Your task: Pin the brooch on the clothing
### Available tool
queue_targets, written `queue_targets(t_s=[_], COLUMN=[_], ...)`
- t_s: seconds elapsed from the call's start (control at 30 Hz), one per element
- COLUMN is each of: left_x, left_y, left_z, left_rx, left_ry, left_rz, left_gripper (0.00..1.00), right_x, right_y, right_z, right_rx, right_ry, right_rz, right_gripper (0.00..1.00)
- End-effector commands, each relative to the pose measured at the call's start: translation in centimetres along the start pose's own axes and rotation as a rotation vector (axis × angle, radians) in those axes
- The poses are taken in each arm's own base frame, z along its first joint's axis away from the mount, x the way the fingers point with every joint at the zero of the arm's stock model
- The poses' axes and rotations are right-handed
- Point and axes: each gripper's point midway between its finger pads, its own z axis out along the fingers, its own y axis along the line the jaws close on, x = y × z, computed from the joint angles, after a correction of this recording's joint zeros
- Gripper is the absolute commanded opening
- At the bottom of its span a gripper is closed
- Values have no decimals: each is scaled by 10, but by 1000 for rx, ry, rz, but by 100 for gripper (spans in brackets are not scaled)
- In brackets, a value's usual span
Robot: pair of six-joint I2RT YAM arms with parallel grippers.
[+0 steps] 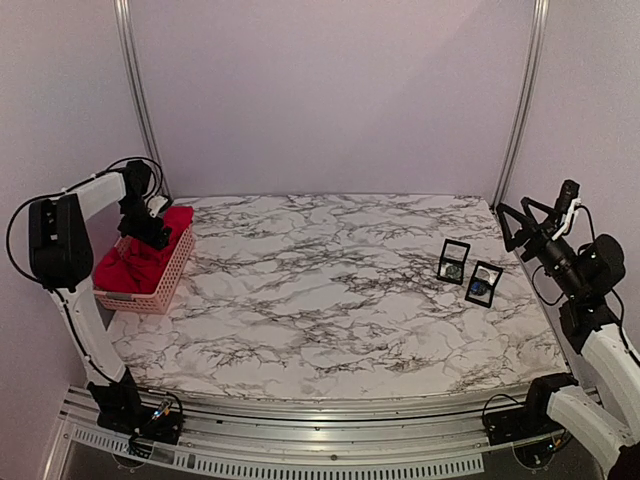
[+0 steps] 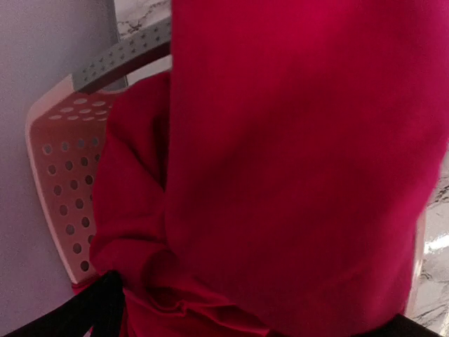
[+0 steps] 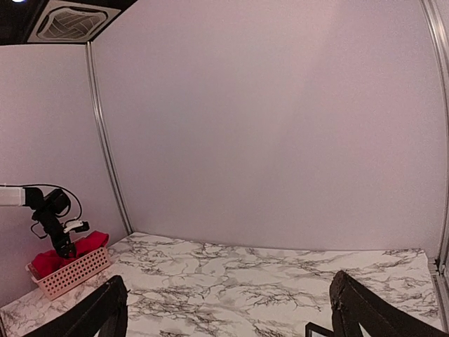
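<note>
The clothing (image 1: 130, 265), a bright red T-shirt, lies bunched in a pink perforated basket (image 1: 172, 278) at the table's left edge. My left gripper (image 1: 150, 232) hangs right over it, open. In the left wrist view the red fabric (image 2: 295, 175) fills the frame between the wide-apart fingers (image 2: 98, 312). Two small black-framed cases stand at the right: one (image 1: 454, 260) shows a silvery piece, the other (image 1: 484, 283) a blue one. Which holds the brooch I cannot tell. My right gripper (image 1: 512, 228) is raised at the right edge, open with nothing in it (image 3: 231, 312).
The basket's wall (image 2: 59, 175) stands close to the left partition. Metal posts rise at both back corners. The marble table (image 1: 330, 290) spreads between the basket and the cases. From the right wrist the basket (image 3: 74, 270) shows far left.
</note>
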Motion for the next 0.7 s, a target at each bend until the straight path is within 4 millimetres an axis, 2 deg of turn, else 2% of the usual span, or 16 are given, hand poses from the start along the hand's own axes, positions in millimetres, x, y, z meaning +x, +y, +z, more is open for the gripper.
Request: queue_targets(t_s=[0.0,0.07,0.13,0.17,0.2,0.23,0.27,0.3,0.37,0.43,0.53,0.6,0.67], left_x=[4,7,12,15,15,15,12,9,0,-11,-24,-29,-33], left_y=[-14,-18,-20,-20,-18,-12,-5,4,23,44,60,60,45], left_z=[35,54,66,67,65,61,52,38,0,-59,-150,-212,-275], left_rx=[88,99,114,125,130,124,108,92,31,-52,-130,-171,-184], left_ry=[86,129,168,179,176,166,141,108,15,-115,-328,-466,-611], left_rz=[-35,-46,-47,-48,-49,-59,-74,-91,-113,-130,-136,-122,-73], left_gripper=[100,96,83,68,36,8,0,0,0,0,0,0,0], right_x=[-3,-1,1,0,-1,-2,-3,-5,-9,-13,-19,-26,-30], right_y=[6,6,6,6,7,7,8,9,11,16,25,32,40], right_z=[7,8,9,8,8,7,6,5,4,3,4,5,8], right_rx=[-43,-47,-48,-48,-49,-49,-47,-49,-52,-70,-113,-149,-191], right_ry=[2,11,17,16,14,14,12,7,3,-1,-2,-1,8], right_rz=[8,11,14,11,9,4,0,-6,-9,-11,-3,4,19], right_gripper=[99,99,99,99,99,99,99,99,99,99,99,99,99])
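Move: The red clothing lies heaped just under the left hand, its middle about 8 cm below, some 4 cm back and 2 cm to the left. The pink basket holding it is centred roughly 6 cm back, 2 cm left and 10 cm below the same hand. From the right hand, the clothing is some 65 cm to the left, about 12 cm ahead and 30 cm lower. The left hand sinks about 7 cm, pinches the clothing and hoists it some 23 cm, fingers tipping forward. ##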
